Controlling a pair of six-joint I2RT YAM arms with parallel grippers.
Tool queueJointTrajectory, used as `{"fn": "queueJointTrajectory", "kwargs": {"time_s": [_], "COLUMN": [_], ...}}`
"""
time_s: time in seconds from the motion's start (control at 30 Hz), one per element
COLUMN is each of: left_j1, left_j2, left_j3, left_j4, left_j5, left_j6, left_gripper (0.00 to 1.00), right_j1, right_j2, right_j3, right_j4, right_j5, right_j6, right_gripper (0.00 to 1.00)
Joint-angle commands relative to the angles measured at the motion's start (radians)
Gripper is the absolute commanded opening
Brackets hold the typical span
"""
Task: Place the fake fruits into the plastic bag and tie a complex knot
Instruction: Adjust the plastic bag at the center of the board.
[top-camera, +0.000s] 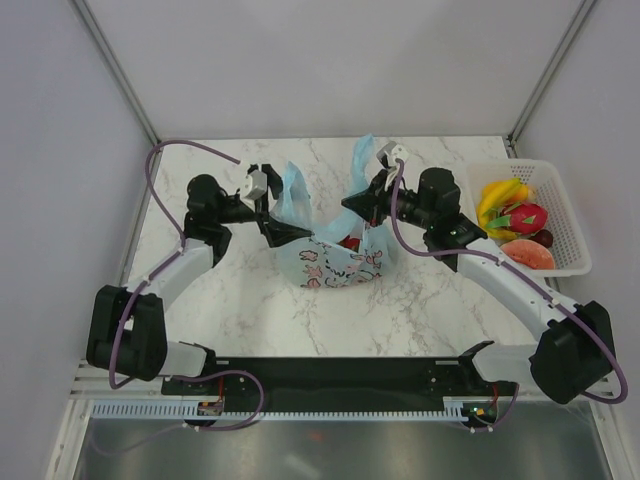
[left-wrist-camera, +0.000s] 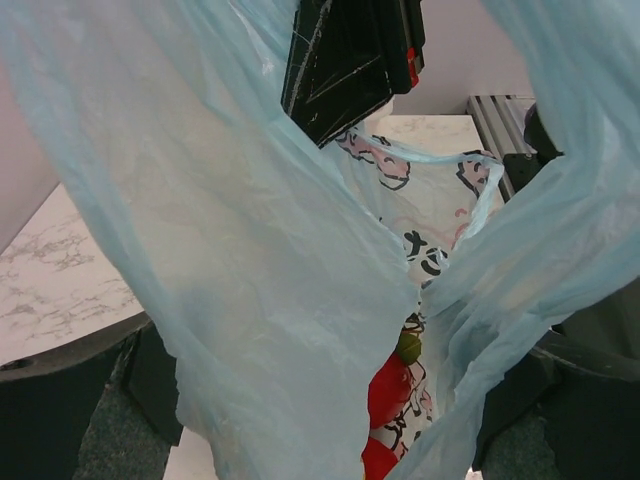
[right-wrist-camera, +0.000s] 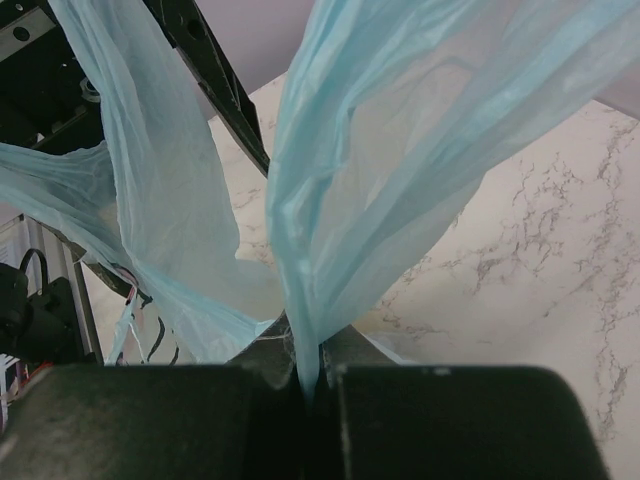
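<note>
The light-blue plastic bag (top-camera: 335, 262) sits mid-table, its two handle loops standing up. My right gripper (top-camera: 358, 203) is shut on the right handle (right-wrist-camera: 380, 150), and the film runs down into the closed jaws (right-wrist-camera: 310, 370). My left gripper (top-camera: 280, 228) is open at the bag's left side. Its fingers stand wide apart, with the bag's film (left-wrist-camera: 250, 250) draped between them. A red fruit (left-wrist-camera: 390, 395) with a green tip lies inside the bag. Yellow bananas (top-camera: 500, 195), a dragon fruit (top-camera: 525, 217), a dark ball (top-camera: 543, 238) and an orange-red slice (top-camera: 528, 253) lie in the basket.
The white mesh basket (top-camera: 572, 215) stands at the table's right edge, close to my right arm. Grey walls with metal posts close off the back and both sides. The right arm's black finger (left-wrist-camera: 350, 60) hangs just above the bag mouth.
</note>
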Motion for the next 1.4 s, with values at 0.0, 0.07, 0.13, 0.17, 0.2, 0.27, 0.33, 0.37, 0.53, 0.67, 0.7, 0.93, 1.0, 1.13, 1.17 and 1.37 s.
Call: {"fn": "queueJointTrajectory", "kwargs": {"time_s": [0.0,0.07,0.13,0.17,0.2,0.27,0.33,0.37,0.53,0.67,0.7,0.93,1.0,1.13,1.17,1.37], "left_j1": [-0.009,-0.015,-0.021,-0.029,-0.034,-0.044,-0.052,-0.054,-0.057,-0.057,-0.061,-0.13,-0.167,-0.233,-0.25,-0.256], "left_j2": [0.013,0.01,0.013,0.013,0.016,0.028,0.036,0.04,0.028,0.002,-0.004,-0.088,-0.111,-0.163,-0.171,-0.242], "left_j3": [0.046,0.049,0.059,0.062,0.069,0.082,0.088,0.092,0.098,0.103,0.106,0.155,0.161,0.163,0.16,0.112], "left_j4": [0.028,0.023,0.017,0.014,0.005,-0.004,-0.006,-0.006,-0.029,-0.089,-0.098,-0.365,-0.43,-0.51,-0.52,-0.53], "left_j5": [0.035,0.055,0.061,0.066,0.072,0.087,0.1,0.101,0.068,0.009,-0.006,-0.276,-0.375,-0.539,-0.555,-0.754], "left_j6": [-0.018,-0.02,-0.023,-0.023,-0.024,-0.026,-0.035,-0.038,-0.064,-0.07,-0.075,0.018,0.066,0.138,0.156,0.132], "left_gripper": [1.0,0.96,0.94,0.92,0.91,0.82,0.65,0.57,0.02,0.02,0.02,0.02,0.02,0.02,0.02,0.02], "right_j1": [0.012,0.014,0.014,0.014,0.014,0.014,0.014,0.014,0.012,0.026,0.029,0.087,0.109,0.132,0.135,0.135], "right_j2": [0.011,0.01,0.002,0.002,0.0,0.0,-0.003,-0.01,-0.062,-0.098,-0.104,-0.128,-0.131,-0.13,-0.131,-0.135], "right_j3": [0.059,0.059,0.05,0.05,0.048,0.051,0.053,0.05,0.024,0.008,0.005,0.005,-0.001,-0.01,-0.01,-0.001], "right_j4": [0.059,0.053,0.053,0.05,0.042,0.033,0.016,0.011,-0.03,-0.087,-0.099,-0.188,-0.236,-0.25,-0.256,-0.305], "right_j5": [-0.041,-0.026,-0.005,0.009,0.02,0.054,0.093,0.11,0.264,0.449,0.494,0.732,0.782,0.83,0.841,1.072], "right_j6": [0.001,-0.004,-0.005,-0.005,-0.008,-0.007,-0.007,-0.005,0.005,0.012,0.012,-0.002,-0.008,-0.018,-0.019,0.027], "right_gripper": [0.0,0.0,0.0,0.0,0.0,0.0,0.0,0.0,0.0,0.0,0.0,0.0,0.0,0.0,0.0,0.0]}}
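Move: The bag's left handle runs up between the left hand's open fingers, about 2 cm to its right and 1 cm back, at the same height. The bag body lies about 10 cm to that hand's right, 2 cm farther out and 20 cm below. The right hand, already pinching the right handle, has the bag body some 2 cm to its left and 20 cm below; the spot it heads for is about 9 cm right and 3 cm ahead. Left hand pinches its handle, easing right and up; right hand pulls its handle 9 cm right, turning clockwise. ##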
